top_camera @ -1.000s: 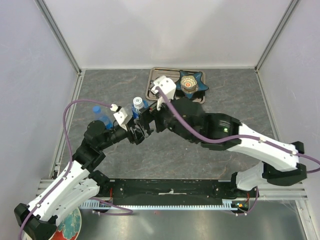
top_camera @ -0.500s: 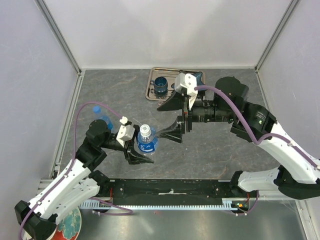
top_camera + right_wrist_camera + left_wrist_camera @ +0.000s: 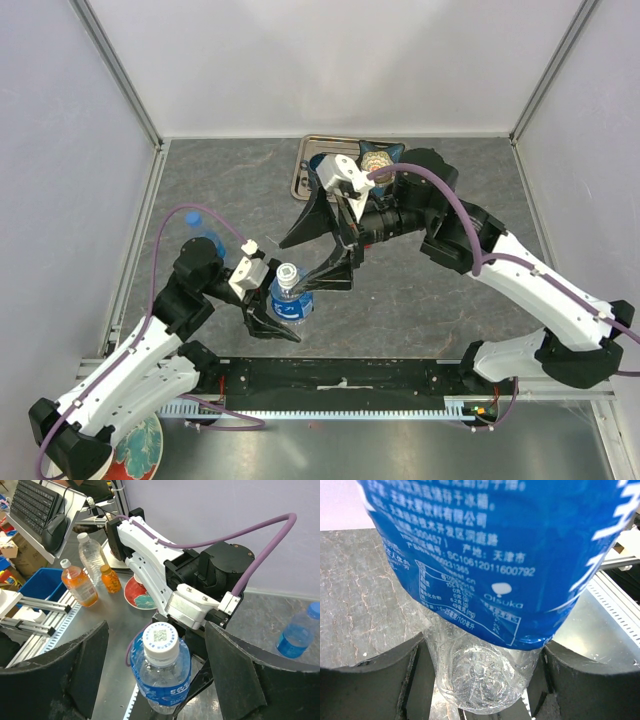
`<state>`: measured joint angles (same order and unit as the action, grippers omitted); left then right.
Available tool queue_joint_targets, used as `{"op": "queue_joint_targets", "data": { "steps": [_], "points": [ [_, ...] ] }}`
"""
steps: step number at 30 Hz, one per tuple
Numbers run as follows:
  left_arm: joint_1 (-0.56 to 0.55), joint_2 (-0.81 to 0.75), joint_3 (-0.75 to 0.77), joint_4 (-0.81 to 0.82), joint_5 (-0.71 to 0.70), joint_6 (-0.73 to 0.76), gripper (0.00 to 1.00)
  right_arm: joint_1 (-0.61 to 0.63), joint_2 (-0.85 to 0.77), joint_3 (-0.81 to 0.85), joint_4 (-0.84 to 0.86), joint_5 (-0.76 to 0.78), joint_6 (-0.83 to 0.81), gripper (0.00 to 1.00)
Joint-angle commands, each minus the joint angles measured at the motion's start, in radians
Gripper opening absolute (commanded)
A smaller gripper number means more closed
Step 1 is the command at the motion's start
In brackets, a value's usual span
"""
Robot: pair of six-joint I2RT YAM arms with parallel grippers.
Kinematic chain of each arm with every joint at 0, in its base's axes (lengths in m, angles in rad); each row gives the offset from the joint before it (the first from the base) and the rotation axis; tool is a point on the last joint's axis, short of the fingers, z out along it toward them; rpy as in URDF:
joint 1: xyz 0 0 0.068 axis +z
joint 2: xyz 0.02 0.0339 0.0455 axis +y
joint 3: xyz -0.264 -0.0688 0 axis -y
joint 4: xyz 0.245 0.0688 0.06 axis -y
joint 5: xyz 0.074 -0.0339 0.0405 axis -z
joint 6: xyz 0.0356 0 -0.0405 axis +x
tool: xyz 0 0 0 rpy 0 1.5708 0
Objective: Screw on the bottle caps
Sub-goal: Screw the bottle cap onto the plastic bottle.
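Observation:
A clear bottle (image 3: pixel 291 303) with a blue label stands upright between the fingers of my left gripper (image 3: pixel 480 680), which is shut on its lower body. A white cap (image 3: pixel 160 638) sits on its neck. My right gripper (image 3: pixel 156 630) is open, with one finger on each side of the cap and a wide gap to both. From above, the right gripper (image 3: pixel 292 268) reaches in from the back right. A second bottle (image 3: pixel 207 238) with a blue cap (image 3: pixel 193 218) stands at the left, also visible as the blue-capped bottle (image 3: pixel 295 636) in the right wrist view.
A metal tray (image 3: pixel 300 185) lies at the back centre, with a dark blue cup (image 3: pixel 316 160) and a star-shaped dish (image 3: pixel 380 158) partly behind my right arm. Grey walls close off three sides. A patterned plate (image 3: pixel 135 450) lies off the table's near left corner.
My left gripper has carried the bottle from the back centre toward the near edge. The right arm pulled back to the right, then swung in, so its fingers now flank the cap.

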<state>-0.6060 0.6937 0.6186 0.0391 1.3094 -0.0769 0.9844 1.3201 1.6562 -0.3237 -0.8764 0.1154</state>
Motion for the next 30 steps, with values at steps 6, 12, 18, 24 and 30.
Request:
{"op": "queue_joint_targets", "data": {
  "steps": [6,12,18,24,30],
  "points": [
    [-0.006,-0.008,0.049,-0.005,0.031,0.017,0.02,-0.003,0.037,-0.004,0.121,-0.088,0.055,0.78],
    [-0.006,-0.013,0.046,-0.002,0.014,0.016,0.02,-0.003,0.036,-0.044,0.167,-0.110,0.095,0.66],
    [-0.006,-0.011,0.052,-0.001,-0.002,0.012,0.02,-0.004,0.033,-0.061,0.189,-0.108,0.112,0.63],
    [-0.006,-0.014,0.050,0.001,-0.022,0.006,0.02,-0.004,0.030,-0.072,0.204,-0.104,0.121,0.55],
    [-0.006,-0.016,0.047,0.015,-0.044,0.000,0.02,-0.004,0.022,-0.093,0.201,-0.101,0.125,0.47]
  ]
}}
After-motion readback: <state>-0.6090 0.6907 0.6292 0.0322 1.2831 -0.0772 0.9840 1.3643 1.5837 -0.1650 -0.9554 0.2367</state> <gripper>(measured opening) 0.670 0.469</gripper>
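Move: The white cap, already on the neck of the plastic bottle, sits just off my open right fingertips: about 2 cm to the hand's left, 1 cm back and 2 cm lower. The bottle's middle is some 8 cm under the cap. The blue-capped bottle stands about 18 cm ahead of my right hand, 22 cm to its left and roughly 32 cm below. From my left hand, which holds the bottle low down, the cap is about 14 cm straight above. I ease my right hand in and down by about 1.5 cm each, leftward first and then lower, tipping it some 5 degrees so its fingers come astride the cap, and I close them from nearly wide open to about half, narrowing on the cap's sides. My left hand keeps its grip and holds the bottle still beneath. ##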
